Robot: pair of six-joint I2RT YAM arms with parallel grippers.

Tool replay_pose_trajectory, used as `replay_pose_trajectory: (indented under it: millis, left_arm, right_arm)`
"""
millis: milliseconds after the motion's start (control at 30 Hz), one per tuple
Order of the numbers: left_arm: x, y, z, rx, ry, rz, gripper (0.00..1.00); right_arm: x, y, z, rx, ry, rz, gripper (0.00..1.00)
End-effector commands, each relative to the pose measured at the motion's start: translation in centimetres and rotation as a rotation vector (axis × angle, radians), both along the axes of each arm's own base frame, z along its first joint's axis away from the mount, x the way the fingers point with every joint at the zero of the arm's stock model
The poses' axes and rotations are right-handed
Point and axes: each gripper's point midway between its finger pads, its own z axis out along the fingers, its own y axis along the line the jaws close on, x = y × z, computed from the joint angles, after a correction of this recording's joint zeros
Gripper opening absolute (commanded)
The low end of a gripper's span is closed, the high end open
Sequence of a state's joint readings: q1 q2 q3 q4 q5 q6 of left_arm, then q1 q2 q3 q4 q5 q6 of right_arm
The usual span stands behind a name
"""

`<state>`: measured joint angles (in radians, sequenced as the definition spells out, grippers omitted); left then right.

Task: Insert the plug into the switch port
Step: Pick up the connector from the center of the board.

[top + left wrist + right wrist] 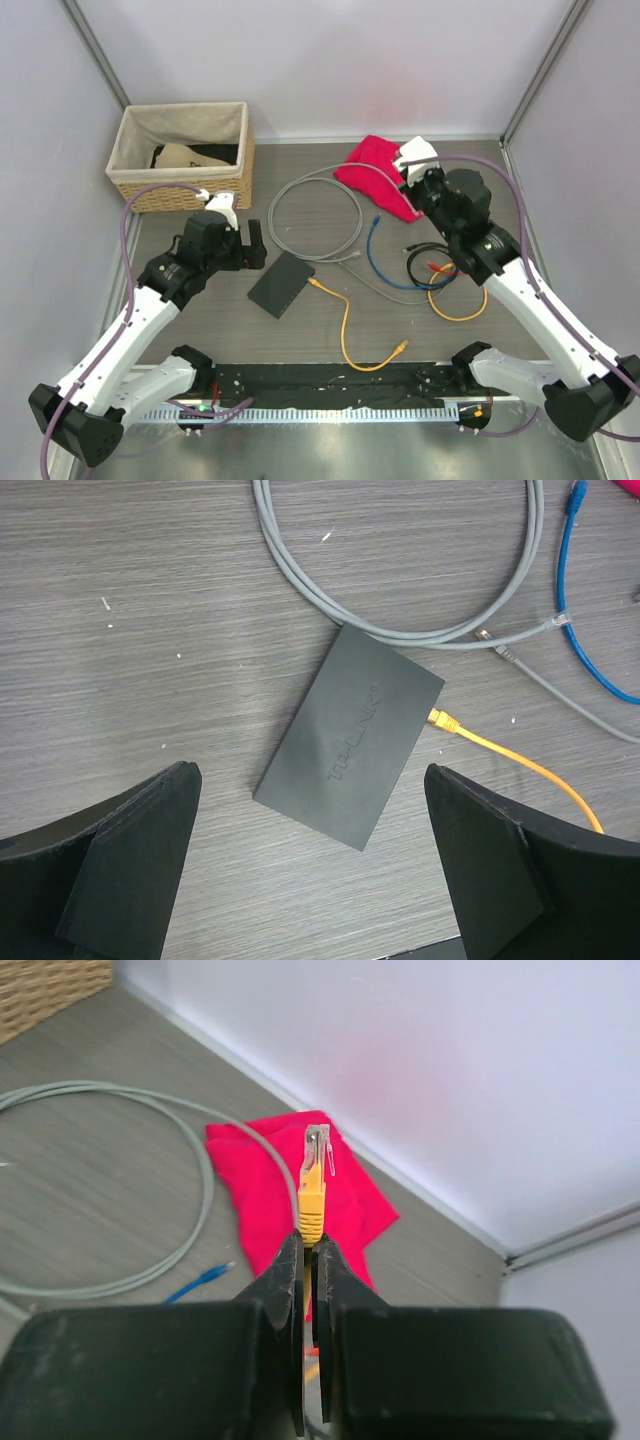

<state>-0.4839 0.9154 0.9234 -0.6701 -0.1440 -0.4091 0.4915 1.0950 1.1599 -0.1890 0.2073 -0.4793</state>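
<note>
The switch [281, 284] [350, 735] is a flat dark grey box lying at an angle on the wooden table. My left gripper [245, 240] [312, 865] hovers by its left side, wide open and empty, with both fingers [130, 865] apart from the box. My right gripper [308, 1248] [408, 168] is raised over the red cloth [255, 1185] [378, 172], shut on a yellow plug [314, 1185]. The plug sticks out past the fingertips with its clear tip forward. A second yellow plug [443, 721] rests against the switch's right edge; whether it sits in a socket does not show.
A grey cable loop [315, 215], a blue cable [378, 255] and tangled black, red and yellow cables [440, 280] lie right of the switch. A yellow cable [350, 330] trails from the switch toward the near edge. A wicker basket [180, 175] stands at the back left.
</note>
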Motion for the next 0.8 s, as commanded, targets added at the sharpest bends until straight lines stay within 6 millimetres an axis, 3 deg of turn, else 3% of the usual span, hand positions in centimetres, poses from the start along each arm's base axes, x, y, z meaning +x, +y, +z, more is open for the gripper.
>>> replay_pose_trajectory:
  millis: [0, 33, 67, 133, 167, 233, 267, 333, 467, 567, 600, 667, 700, 767]
  left_arm:
    - [0.3, -0.6, 0.3, -0.036, -0.006, -0.014, 1.00]
    - [0.3, -0.7, 0.2, -0.039, -0.006, -0.017, 1.00]
    - [0.3, -0.8, 0.2, -0.044, -0.004, -0.018, 1.00]
    - [0.3, -0.9, 0.2, -0.046, -0.001, -0.021, 1.00]
    - [0.3, -0.8, 0.1, -0.047, -0.001, -0.019, 1.00]
    - [0.4, -0.6, 0.2, -0.042, -0.006, -0.010, 1.00]
    - [0.4, -0.6, 0.1, -0.041, -0.008, -0.008, 1.00]
    - [0.4, -0.5, 0.2, -0.039, -0.012, -0.003, 1.00]
    - [0.4, -0.4, 0.3, -0.042, -0.016, 0.002, 1.00]
    - [0.4, -0.5, 0.3, -0.047, -0.014, 0.000, 1.00]
    - [0.5, -0.5, 0.2, -0.047, -0.012, 0.001, 1.00]
    - [0.5, -0.7, 0.1, -0.053, -0.006, -0.005, 1.00]
    - [0.5, -0.8, 0.1, -0.054, -0.002, -0.010, 1.00]
    - [0.5, -0.8, 0.1, -0.055, -0.001, -0.009, 1.00]
  right_arm:
    - [-2.0, 1.8, 4.0, 0.162, -0.144, 0.122, 0.01]
    - [-1.8, 2.5, 4.2, 0.158, -0.137, 0.152, 0.01]
    - [-1.7, 3.0, 6.2, 0.166, -0.168, 0.175, 0.01]
    - [-0.6, 4.0, 7.5, 0.151, -0.196, 0.201, 0.01]
    - [-0.7, 3.9, 10.9, 0.175, -0.277, 0.204, 0.01]
    - [-0.1, 4.9, 12.8, 0.168, -0.304, 0.242, 0.01]
    - [-0.4, 4.9, 15.4, 0.187, -0.358, 0.247, 0.01]
    - [-0.3, 5.0, 17.1, 0.189, -0.393, 0.254, 0.01]
    - [-1.1, 5.4, 15.6, 0.214, -0.377, 0.292, 0.01]
    - [-2.4, 3.6, 16.8, 0.231, -0.493, 0.240, 0.01]
    - [-1.8, 1.6, 17.4, 0.224, -0.509, 0.132, 0.01]
    - [-1.5, -0.3, 20.8, 0.197, -0.557, 0.051, 0.01]
    - [-2.1, -2.5, 24.2, 0.215, -0.626, -0.004, 0.01]
    - [-1.1, -3.9, 26.1, 0.222, -0.663, -0.052, 0.01]
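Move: Ten or so centimetres back from the right hand, about 30 to its left and 34 below lies the black switch, the place for the yellow plug already in its fingers. Down on the table, the black cable coil sits about 5 cm back and 6 right of this hand, the blue plug some 8 ahead and 6 left, the red cloth 18 ahead and about 1 left. From the left hand, the switch is about 4 cm ahead, 5 right and 18 below. Lifting the held yellow plug high above the cable tangle, the right hand dips back slightly, then climbs about 15 cm. It swings some 5 cm left on the way and gives back most of that sideways travel by the end. Its fingers stay shut on the plug while the wrist tips them up by roughly 20 degrees. ##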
